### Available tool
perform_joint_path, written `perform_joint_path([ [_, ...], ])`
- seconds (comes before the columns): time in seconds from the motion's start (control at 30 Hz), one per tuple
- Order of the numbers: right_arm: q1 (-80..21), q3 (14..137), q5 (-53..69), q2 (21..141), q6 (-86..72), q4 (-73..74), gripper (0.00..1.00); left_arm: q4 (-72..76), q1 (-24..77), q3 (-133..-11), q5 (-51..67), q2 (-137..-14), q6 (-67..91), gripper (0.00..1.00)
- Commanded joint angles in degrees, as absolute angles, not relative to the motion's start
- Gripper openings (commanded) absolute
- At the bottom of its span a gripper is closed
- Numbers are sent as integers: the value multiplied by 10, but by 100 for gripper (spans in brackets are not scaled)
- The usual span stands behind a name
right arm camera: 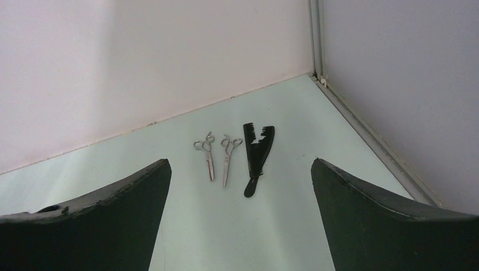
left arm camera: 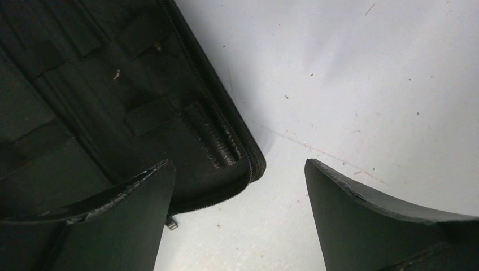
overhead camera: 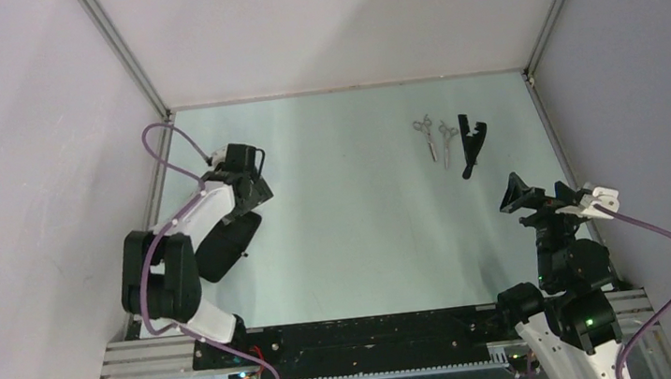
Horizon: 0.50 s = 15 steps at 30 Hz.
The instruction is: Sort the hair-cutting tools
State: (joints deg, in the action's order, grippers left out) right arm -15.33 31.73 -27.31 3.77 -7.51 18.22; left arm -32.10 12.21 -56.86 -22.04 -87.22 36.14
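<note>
Two small silver scissors lie side by side at the far right of the table, with a black comb-like tool just right of them. The right wrist view shows the same row ahead: scissors, scissors, comb tool. My right gripper hovers short of them, open and empty. My left gripper is open over a corner of the black zip case, one finger above the case and the other above bare table.
The black zip case lies open at the left, under the left arm. White walls close in the table on three sides, with a metal rail along the right edge.
</note>
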Motion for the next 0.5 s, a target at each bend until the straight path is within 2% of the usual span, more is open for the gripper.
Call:
perform_joint_path([
  [0.0, -158, 316, -270, 26, -81, 168, 99, -305, 123, -597, -216, -913, 395, 89],
  [0.1, -158, 316, -270, 23, -81, 169, 99, -299, 123, -593, -203, -935, 405, 85],
  [0.27, -159, 316, -269, 20, -82, 168, 99, -287, 123, -582, -175, -958, 410, 71],
  [0.47, -160, 316, -269, 18, -80, 167, 99, -276, 125, -578, -138, -965, 410, 48],
])
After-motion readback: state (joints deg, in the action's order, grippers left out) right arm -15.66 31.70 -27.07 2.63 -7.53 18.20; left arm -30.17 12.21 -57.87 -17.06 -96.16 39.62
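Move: The right-hand corner of the open black case, where its far edge meets its zipped near edge, lies about 6 cm below my left hand, some 2 cm to its right and roughly level with it fore and aft. From this hand, the case's middle is around 12 cm left and 4 cm back, and its zip pull 4 cm left and 9 cm back. From my right hand the same corner lies roughly 65 cm left, 15 cm ahead and 28 cm lower. I lower my left hand some 4.5 cm onto the case's corner, easing off near the table and edging about 2 cm right. On the way down I bring the wide-open fingers in to about half, one over the inside of the case, the other over bare table beyond the corner. Whether either fingertip touches yet can't be seen. ##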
